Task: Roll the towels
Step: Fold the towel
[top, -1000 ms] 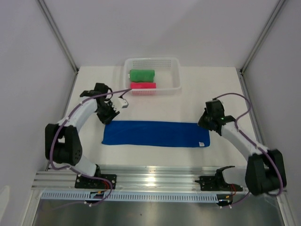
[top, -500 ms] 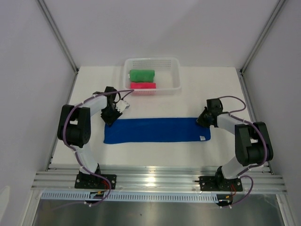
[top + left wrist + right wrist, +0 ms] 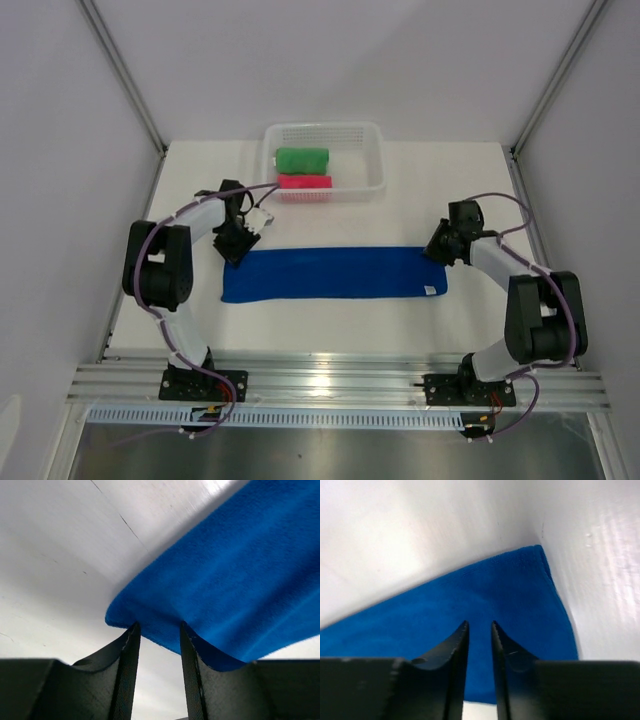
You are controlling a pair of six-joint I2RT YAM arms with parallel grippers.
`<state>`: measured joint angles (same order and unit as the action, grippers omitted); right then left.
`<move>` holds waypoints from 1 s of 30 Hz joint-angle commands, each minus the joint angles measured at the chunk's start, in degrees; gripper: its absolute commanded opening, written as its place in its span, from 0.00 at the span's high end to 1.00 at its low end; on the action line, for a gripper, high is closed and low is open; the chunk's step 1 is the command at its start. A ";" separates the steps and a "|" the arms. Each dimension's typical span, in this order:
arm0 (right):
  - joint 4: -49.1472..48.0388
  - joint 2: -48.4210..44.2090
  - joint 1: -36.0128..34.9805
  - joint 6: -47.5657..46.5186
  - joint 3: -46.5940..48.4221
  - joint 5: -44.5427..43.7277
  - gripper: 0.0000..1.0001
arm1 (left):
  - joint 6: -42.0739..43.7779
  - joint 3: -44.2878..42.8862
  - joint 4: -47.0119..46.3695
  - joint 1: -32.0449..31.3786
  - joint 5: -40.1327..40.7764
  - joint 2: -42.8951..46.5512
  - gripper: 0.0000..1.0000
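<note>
The blue towel lies flat as a long strip across the table, its white tag at the near right corner. My left gripper is at its far left corner. In the left wrist view that gripper is open, its tips touch the towel's edge, and bare table shows between the fingers. My right gripper hangs over the far right corner. In the right wrist view it is open by a narrow gap above the blue cloth. The green towel and pink towel lie rolled in the basket.
The white mesh basket stands at the back of the table, just beyond the left gripper. Grey side walls close in the table on both sides, and a metal rail with the arm bases runs along the near edge.
The blue towel has shifted slightly toward the far side. The right jaws, shut before, have parted at the far right corner. The left jaws have widened.
</note>
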<state>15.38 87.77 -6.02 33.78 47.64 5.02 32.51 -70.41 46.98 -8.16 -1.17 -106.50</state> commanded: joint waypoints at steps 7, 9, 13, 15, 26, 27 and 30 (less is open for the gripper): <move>13.19 -13.66 5.31 -6.00 -3.23 -4.93 0.51 | -3.86 -2.10 1.89 0.69 -3.84 7.09 0.59; 12.49 -14.64 6.02 -6.44 -5.35 -3.88 0.49 | -4.03 -1.84 1.80 0.78 -3.14 8.40 0.58; 8.36 -13.68 7.43 -6.88 -9.66 -0.01 0.48 | -4.47 -1.22 1.36 0.87 -1.82 9.99 0.57; 5.99 -11.31 7.52 -7.32 -11.16 1.57 0.48 | -4.74 -0.61 1.01 1.04 -1.20 10.26 0.57; -1.84 -3.92 7.52 -5.65 -15.29 6.76 0.51 | -4.83 2.56 -0.57 1.48 -0.15 12.89 0.56; -1.58 -3.83 7.52 -5.74 -15.29 6.33 0.51 | -4.74 2.73 -0.66 1.57 -0.06 12.98 0.56; -1.14 -4.44 7.52 -6.35 -15.38 5.53 0.53 | -4.48 3.35 -0.84 1.66 -0.24 12.90 0.56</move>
<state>10.48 80.95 1.41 28.47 35.40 12.58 28.47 -67.64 47.48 -7.01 -1.67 -96.18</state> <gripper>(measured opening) 0.482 0.438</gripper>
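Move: The blue towel lies flat as a long folded strip. The middle of its right end is about 4 cm back, 4 cm right and 3 cm below the right hand; its white label lies some 8 cm straight back of that hand and 3 cm lower, and the red roll in the basket some 19 cm farther out and 31 cm left. From the left hand, the towel's right end lies roughly 53 cm right and 2 cm back, about at fingertip height. The towel's right end is what the right hand comes back to: with fingers spreading, this hand first rises some 4 cm while swinging right, then draws back about 8 cm and sinks to the table, then slides forward and a little left, its right finger coming against the towel's edge by the label. The left hand lifts off the left end, about 4 cm up, fingers still partly open. ##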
